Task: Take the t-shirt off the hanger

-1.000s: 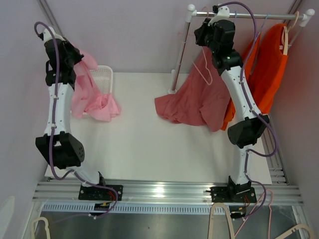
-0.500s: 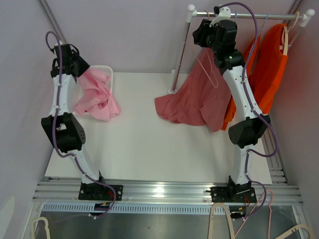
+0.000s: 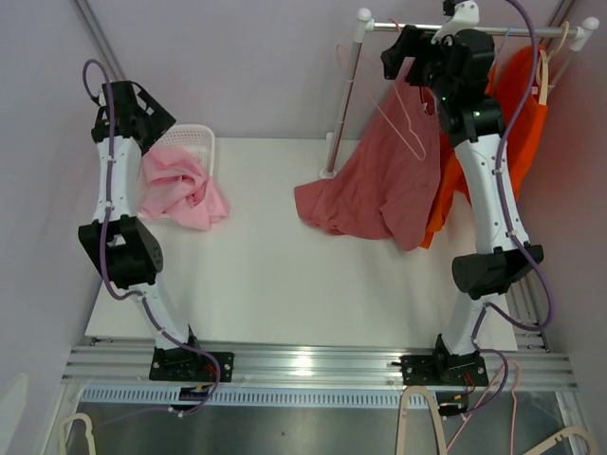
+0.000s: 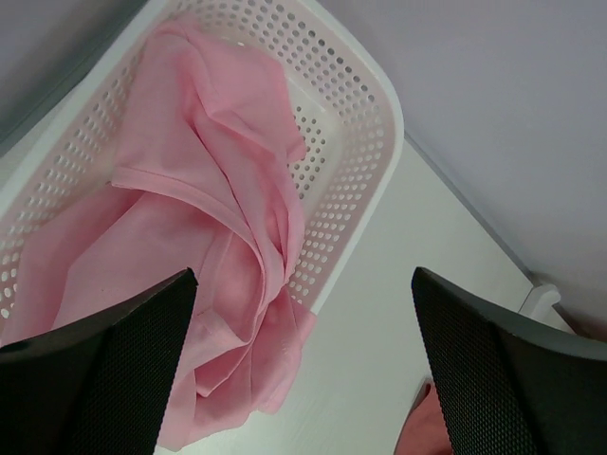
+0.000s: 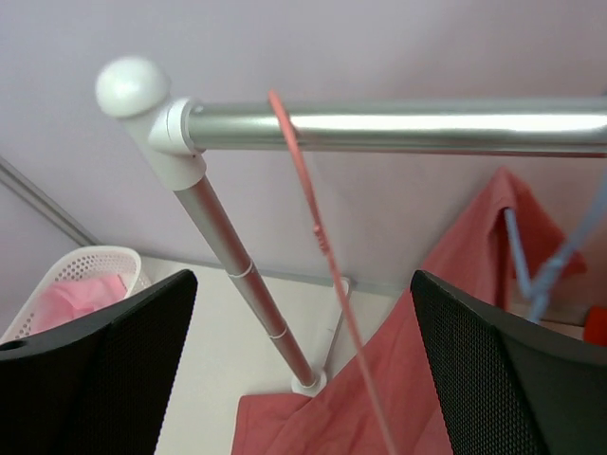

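Note:
A pink t-shirt (image 3: 180, 190) lies bunched in the white basket (image 3: 205, 142), one end spilling over its front onto the table; it also shows in the left wrist view (image 4: 190, 218). My left gripper (image 3: 150, 118) is open and empty above it (image 4: 303, 277). A bare pink wire hanger (image 3: 406, 118) hangs by its hook on the metal rail (image 3: 417, 28). My right gripper (image 3: 403, 52) is open and empty just in front of the rail (image 5: 398, 123), with the hanger wire (image 5: 322, 237) running between its fingers without contact.
A salmon-red t-shirt (image 3: 375, 190) hangs from a blue hanger (image 5: 517, 246) on the rail, its lower part lying on the table. An orange t-shirt (image 3: 517, 123) hangs on a cream hanger (image 3: 543, 76) at the far right. The rail's white post (image 3: 340, 114) stands at the back.
The left gripper has let go of the pink t-shirt, which dropped into the basket. The right gripper has moved right and up along the rail; the pink hanger swung slightly.

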Available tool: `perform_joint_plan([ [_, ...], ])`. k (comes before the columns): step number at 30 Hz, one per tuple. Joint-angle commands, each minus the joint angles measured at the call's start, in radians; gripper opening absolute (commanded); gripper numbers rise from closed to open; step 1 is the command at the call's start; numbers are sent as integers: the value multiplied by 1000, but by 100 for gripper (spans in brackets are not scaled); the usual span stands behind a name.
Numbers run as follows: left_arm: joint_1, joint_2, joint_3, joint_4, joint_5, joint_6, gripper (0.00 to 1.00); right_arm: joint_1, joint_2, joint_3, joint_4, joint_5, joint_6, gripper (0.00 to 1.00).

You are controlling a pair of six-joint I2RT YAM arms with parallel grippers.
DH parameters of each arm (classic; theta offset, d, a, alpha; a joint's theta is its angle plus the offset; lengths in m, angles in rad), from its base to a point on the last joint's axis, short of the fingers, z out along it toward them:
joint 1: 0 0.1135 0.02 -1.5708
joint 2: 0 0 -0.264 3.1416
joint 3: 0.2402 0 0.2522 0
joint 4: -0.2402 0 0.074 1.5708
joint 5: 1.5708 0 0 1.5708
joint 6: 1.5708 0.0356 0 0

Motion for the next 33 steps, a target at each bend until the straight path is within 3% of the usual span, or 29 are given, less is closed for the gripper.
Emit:
perform_joint_plan([
  [1,-1,-91,115,-63,-46,-10,99,-33,-87,15,-50,-3,-8,100],
  [5,-13,-163,132,-166,-24,-56,100,-55,-136,-12,-84,33,-28,99],
  [8,-58,-313,-81,-27,-17,-54,99,-76,-122,9,-120,69,-39,100],
  [11,-127,-419,-173,41,-52,-32,100,-107,-75,58,-172,106,-38,99],
  [15,-263,-445,-117,6,-155,28,99,-130,-13,100,-209,101,-34,98],
  [19,-363,-499,-120,29,-152,35,99,-145,27,103,-206,90,-30,98],
  [29,-512,-596,-156,113,-224,116,99,-173,102,132,-131,40,-15,95],
  [32,-526,-604,-156,126,-247,136,99,-173,122,152,-130,29,-15,75],
  [33,-529,-604,-152,127,-250,139,100,-173,123,152,-125,27,-16,49],
])
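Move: For the right hand, the blue hanger's neck is about 6 cm ahead, 10 cm to the right and 4 cm lower; the empty pink hanger is some 6 cm ahead, 1 cm left and 5 cm down. The dark red t-shirt's middle hangs about 25 cm below it, 3 cm back and level sideways. From the left hand, that shirt is roughly 55 cm right, 5 cm back, at its height; the pink t-shirt lies 20 cm below, 2 cm back and 2 cm right. Right hand arcs 10 cm right and down, half-closing around the blue hanger; left rises 20 cm, backing rightward. ##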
